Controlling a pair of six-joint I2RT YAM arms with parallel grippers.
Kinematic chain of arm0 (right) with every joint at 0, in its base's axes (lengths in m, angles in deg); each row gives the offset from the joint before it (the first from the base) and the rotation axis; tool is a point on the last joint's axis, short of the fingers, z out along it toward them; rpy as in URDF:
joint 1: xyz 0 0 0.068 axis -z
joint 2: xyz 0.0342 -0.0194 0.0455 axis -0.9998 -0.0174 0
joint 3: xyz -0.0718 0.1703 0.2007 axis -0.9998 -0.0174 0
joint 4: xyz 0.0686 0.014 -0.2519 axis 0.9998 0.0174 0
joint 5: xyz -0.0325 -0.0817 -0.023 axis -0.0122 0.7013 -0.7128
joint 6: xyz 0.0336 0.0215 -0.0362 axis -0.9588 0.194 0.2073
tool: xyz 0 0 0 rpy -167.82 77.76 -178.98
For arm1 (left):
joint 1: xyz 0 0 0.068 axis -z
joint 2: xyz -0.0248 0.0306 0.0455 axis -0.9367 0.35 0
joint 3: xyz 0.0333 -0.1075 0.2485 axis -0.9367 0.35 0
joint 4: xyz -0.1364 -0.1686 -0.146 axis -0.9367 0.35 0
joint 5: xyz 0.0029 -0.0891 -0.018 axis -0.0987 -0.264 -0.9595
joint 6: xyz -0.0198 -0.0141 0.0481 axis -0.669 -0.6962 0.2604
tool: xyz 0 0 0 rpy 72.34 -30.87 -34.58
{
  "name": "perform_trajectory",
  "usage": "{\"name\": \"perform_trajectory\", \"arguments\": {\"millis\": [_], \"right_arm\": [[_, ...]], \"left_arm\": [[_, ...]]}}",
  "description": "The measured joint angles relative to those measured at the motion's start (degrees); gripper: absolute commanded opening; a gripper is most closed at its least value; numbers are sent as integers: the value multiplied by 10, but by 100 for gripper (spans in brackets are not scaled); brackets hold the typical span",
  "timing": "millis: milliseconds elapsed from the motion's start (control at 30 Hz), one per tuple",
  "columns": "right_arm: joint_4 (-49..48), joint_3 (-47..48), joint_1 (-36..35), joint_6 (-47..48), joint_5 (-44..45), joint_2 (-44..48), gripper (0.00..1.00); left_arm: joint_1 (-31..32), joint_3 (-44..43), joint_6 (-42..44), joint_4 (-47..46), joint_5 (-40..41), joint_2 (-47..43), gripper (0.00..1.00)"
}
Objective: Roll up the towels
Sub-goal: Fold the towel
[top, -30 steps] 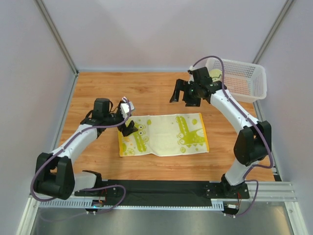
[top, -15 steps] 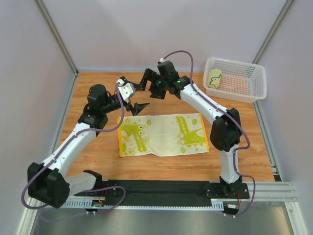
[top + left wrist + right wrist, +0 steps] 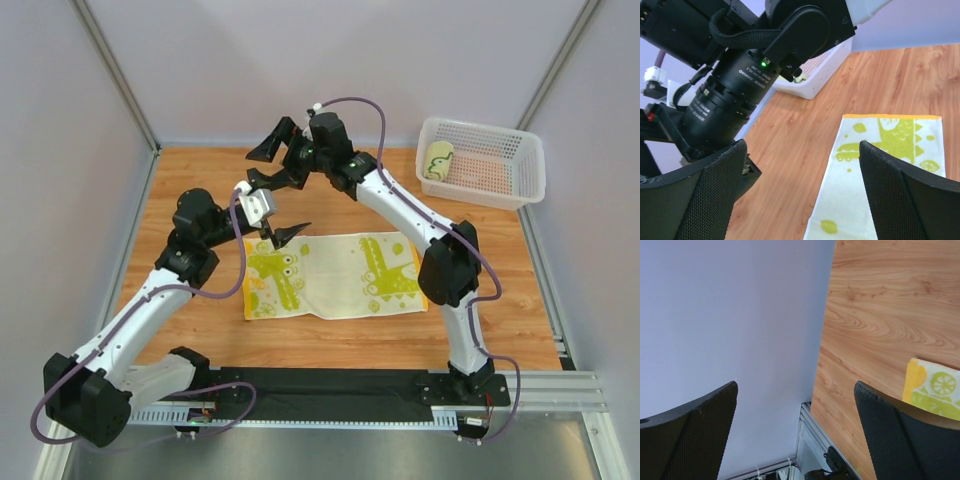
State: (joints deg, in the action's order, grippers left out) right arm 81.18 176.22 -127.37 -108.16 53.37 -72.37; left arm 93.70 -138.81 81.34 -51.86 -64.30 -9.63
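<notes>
One towel [image 3: 340, 275] lies flat on the wooden table, cream with lime-green animal prints and a yellow band at its right end. A second towel [image 3: 437, 160] sits rolled inside the basket. My left gripper [image 3: 278, 208] hangs open above the flat towel's far left corner, holding nothing. In the left wrist view the towel [image 3: 890, 165] lies under the right finger, and the left gripper [image 3: 807, 200] is empty. My right gripper [image 3: 272, 160] is open at the back of the table, just beyond the left one. In the right wrist view the right gripper [image 3: 797, 430] is empty and a towel corner [image 3: 935, 387] shows.
A white perforated basket [image 3: 500, 175] stands at the back right. The right arm's wrist [image 3: 740, 95] sits very close behind the left gripper. Grey walls and a metal frame edge [image 3: 807, 440] bound the table's left side.
The right arm swung from the basket leftward across the back of the table. The left gripper rose off the towel's left edge and moved toward the back.
</notes>
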Motion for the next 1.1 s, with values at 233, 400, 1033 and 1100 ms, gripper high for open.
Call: {"name": "perform_trajectory", "arguments": {"millis": [233, 400, 1033, 1100], "right_arm": [[-50, -1, -10, -42, -21, 0, 100], [-41, 32, -13, -52, -25, -8, 100], [97, 250, -67, 3, -17, -103, 100], [98, 251, -75, 3, -21, -120, 100]], "left_arm": [[13, 10, 18, 9, 5, -20, 100], [20, 10, 14, 5, 18, -39, 100], [23, 415, -182, -494, 160, -45, 100], [28, 421, -186, -513, 174, -51, 99]]}}
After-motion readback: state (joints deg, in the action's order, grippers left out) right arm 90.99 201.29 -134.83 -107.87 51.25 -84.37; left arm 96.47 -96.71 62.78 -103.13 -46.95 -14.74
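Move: The flat towel's left edge, its middle, lies about 12 cm to the left of my left hand, some 3 cm ahead and 33 cm below. The middle of the whole towel is roughly 10 cm to this hand's right and 3 cm ahead. From my right hand the left edge is about 10 cm back, 6 cm left and 28 cm down, and the towel's middle some 10 cm back and 15 cm right. I bring my left hand down about 11 cm after a small rise, towards the towel's left edge, drifting a few cm back and left while its right-pointing fingers tip up some 20 degrees. My empty right hand swings left about 7 cm, high above the towel's left end and easing back, rising first and then sinking part of the way. Both grippers stay wide open, clear of the towel. ##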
